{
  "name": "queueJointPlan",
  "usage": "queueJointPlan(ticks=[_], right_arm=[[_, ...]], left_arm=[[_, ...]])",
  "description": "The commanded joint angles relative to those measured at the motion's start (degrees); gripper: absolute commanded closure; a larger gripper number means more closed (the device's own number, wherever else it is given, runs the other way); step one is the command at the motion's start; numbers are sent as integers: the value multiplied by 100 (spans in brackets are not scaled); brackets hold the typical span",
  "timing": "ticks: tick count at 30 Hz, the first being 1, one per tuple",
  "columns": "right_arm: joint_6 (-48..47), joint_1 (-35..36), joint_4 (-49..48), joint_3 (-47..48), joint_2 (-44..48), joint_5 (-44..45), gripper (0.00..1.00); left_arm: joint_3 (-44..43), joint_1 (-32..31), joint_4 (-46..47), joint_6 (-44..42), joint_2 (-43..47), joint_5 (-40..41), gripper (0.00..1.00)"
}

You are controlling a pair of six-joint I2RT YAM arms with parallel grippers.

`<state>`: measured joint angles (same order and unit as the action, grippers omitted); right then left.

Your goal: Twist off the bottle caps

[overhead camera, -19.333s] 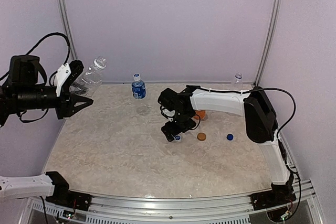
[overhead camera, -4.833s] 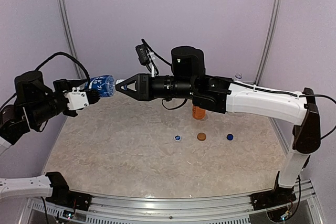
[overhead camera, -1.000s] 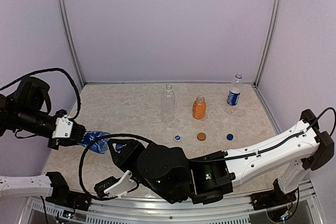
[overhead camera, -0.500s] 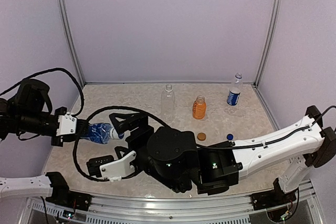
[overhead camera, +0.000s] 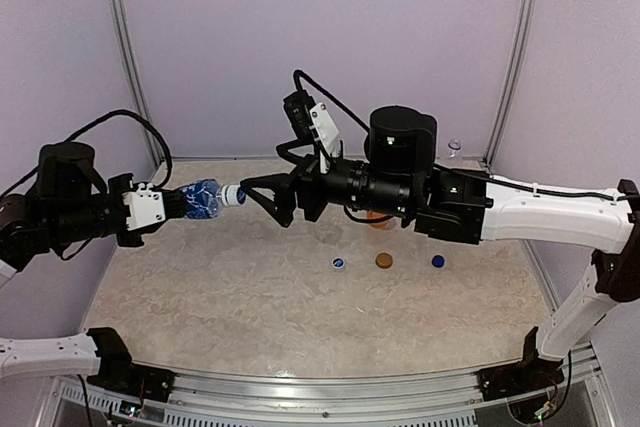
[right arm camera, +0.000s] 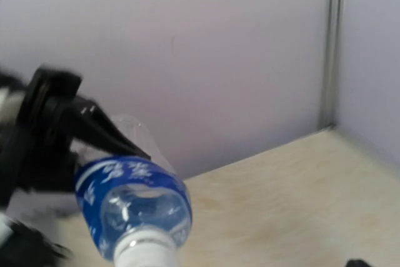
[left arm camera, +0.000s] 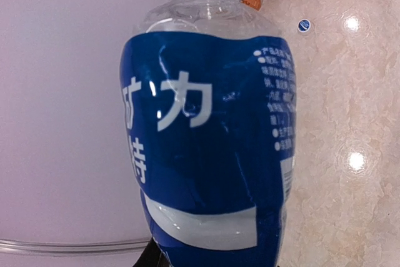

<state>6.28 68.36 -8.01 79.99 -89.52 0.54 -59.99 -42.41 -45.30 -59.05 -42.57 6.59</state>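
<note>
My left gripper (overhead camera: 178, 203) is shut on the base of a blue-labelled bottle (overhead camera: 202, 198), holding it level above the table's left side. The bottle's cap (overhead camera: 236, 194) points right and is still on the neck. My right gripper (overhead camera: 259, 201) stands open right at that cap, one finger above it and one below, not closed on it. The right wrist view looks along the bottle (right arm camera: 134, 201) onto its whitish cap (right arm camera: 147, 253). In the left wrist view the label (left arm camera: 206, 136) fills the middle of the frame. Three loose caps lie on the table: blue (overhead camera: 339, 264), orange-brown (overhead camera: 383, 260), blue (overhead camera: 438, 261).
A bottle with orange contents (overhead camera: 380, 220) stands mostly hidden behind my right arm. The open top of another bottle (overhead camera: 454, 145) shows at the back right corner. Purple walls and metal posts close in the table (overhead camera: 250, 297) on three sides.
My right arm has swung up from low at the front to the middle, and its gripper has stayed open. The left arm has raised the bottle and turned it level.
</note>
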Motion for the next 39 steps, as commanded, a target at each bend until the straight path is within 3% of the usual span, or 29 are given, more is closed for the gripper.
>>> queueJointPlan(ticks=[1, 4, 8, 15, 18, 21, 24, 27, 32, 39], right_arm=[[2540, -294, 229, 460, -536, -1212, 1], [2828, -314, 288, 648, -772, -1442, 6], [2939, -347, 453, 1012, -1073, -1781, 24], [3022, -391, 520, 1134, -1264, -2083, 72], [3038, -402, 582, 1126, -1303, -2183, 100], [2797, -400, 830, 1209, -1293, -2187, 100], [1772, -299, 1608, 1387, -1180, -1766, 100], [-102, 59, 2333, 1419, -956, -700, 100], [-2721, 863, 2604, 1000, -610, 1102, 100], [-6294, 1965, 2071, 431, -818, 4522, 100]], left_arm=[[92, 14, 346, -155, 11, 185, 94], [109, 14, 320, -189, 3, 191, 94], [119, 14, 320, -208, 12, 202, 94], [113, 23, 313, -245, 12, 224, 94], [112, 30, 362, -259, 7, 220, 94], [101, 40, 302, -256, 3, 177, 94], [46, 56, -212, -270, 32, -65, 94], [-52, 73, -1400, -267, 4, -496, 95], [-131, 69, -2888, -223, -18, -1223, 97], [-61, 67, -3509, -315, -55, -1446, 97]])
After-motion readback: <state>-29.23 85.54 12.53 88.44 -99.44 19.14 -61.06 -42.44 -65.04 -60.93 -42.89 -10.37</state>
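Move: The white cap on the blue bottle that the left gripper already holds lies about 5 cm to the right hand's left, some 4 cm below it and roughly level fore and aft. On the table, some 38 cm below the right hand, the blue-white cap lies about 17 cm ahead and 14 cm right, the brown cap equally far ahead but 26 cm right. From the left hand, the white cap is about 10 cm to the right and 4 cm up. The white cap is met by the open right gripper, which goes about 5 cm left and 4 cm down while rolling, then shuts on it as the left hand holds the bottle nearly still. Gripping both, the hands swing back and down together; the right rolls back some 65 degrees, counter-clockwise seen from the cap end, while the left tips down about 20 degrees the other way. ##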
